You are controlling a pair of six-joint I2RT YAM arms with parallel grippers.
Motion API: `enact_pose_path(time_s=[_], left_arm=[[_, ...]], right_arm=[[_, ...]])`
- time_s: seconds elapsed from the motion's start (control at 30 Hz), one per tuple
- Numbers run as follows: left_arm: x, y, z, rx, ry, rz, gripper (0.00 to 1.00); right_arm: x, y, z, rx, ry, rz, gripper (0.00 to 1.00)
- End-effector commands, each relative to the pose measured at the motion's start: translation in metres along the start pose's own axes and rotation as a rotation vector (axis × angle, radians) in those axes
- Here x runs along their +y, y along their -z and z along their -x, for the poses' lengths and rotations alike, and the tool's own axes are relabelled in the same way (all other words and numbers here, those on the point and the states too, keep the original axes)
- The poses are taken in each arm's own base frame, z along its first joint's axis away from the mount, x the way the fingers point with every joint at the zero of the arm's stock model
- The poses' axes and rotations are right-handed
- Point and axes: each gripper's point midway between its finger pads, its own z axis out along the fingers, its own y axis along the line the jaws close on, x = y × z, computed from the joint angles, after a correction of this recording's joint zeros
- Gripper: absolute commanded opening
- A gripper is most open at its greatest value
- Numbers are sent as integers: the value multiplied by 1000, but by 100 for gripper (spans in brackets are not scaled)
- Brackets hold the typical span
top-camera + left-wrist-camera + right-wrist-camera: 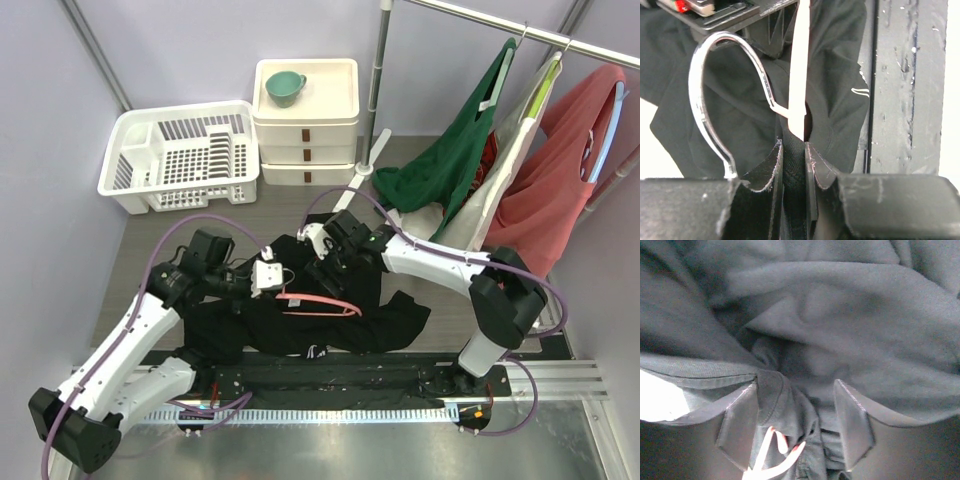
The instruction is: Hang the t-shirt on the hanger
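The black t-shirt [330,320] lies crumpled on the table between the arms, its small white print [860,91] near the front rail. The pink hanger [318,303] lies across it; its metal hook [715,95] curves beside my left gripper. My left gripper [268,277] is shut on the hanger's pink bar [800,75], with black ribbed shirt fabric in the jaws too. My right gripper [322,245] is open over the middle of the shirt. Its fingers [740,420] stand wide apart around a bunch of the fabric [840,315], and a bit of the pink hanger [771,462] shows below.
A white dish rack [180,155] and a white drawer unit [305,125] with a teal cup [285,87] stand at the back. A clothes rail pole [378,80] rises at back right, with a dark green garment [455,165] and a salmon-red garment [555,175] hanging.
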Motion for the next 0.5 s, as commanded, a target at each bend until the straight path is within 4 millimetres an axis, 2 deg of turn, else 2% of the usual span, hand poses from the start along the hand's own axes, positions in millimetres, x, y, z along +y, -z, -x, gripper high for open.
enact_pose_path(time_s=[0.0, 0.07, 0.27, 0.3, 0.33, 0.37, 0.47], left_arm=[[15, 11, 19, -52, 10, 112, 0], [11, 14, 19, -58, 8, 115, 0], [-3, 33, 39, -160, 17, 152, 0], [-1, 35, 44, -179, 15, 166, 0], [-2, 38, 48, -200, 36, 179, 0], [-2, 40, 51, -213, 42, 187, 0], [7, 50, 63, -264, 83, 261, 0]], right_arm=[[-7, 10, 4, 0, 34, -52, 59], [-17, 19, -13, 36, 24, -78, 51], [-51, 42, -56, 105, -42, -130, 21], [-52, 44, -59, 105, -47, -129, 11], [-54, 45, -61, 110, -48, -130, 5], [-55, 47, -62, 111, -36, -132, 1], [-57, 53, -69, 125, -9, -138, 1]])
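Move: The right hand, partly open, hovers over the right side of the black t-shirt's neckline, whose edge lies between its fingertips, about 2 cm below and 1 cm to the right. The hanger's free right end is some 8 cm to this hand's right and 6 cm back; the white neck tag is 8 cm left and 4 cm back. From the left hand, which holds collar and hanger together, that neckline edge lies about 15 cm right, 2 cm ahead and a little lower, and the hanger's free end roughly 22 cm right and 4 cm back. The right hand shuts its fingers on the neckline edge as it sweeps about 7 cm to the right, staying low over the cloth and drifting only slightly forward, so that it drags the pinched edge outwards, away from the left hand. The left hand keeps its pinch on the collar and hanger, rising about 4 cm and edging slightly back while its wrist turns some 10 degrees, its fingers coming to point more steeply down. ##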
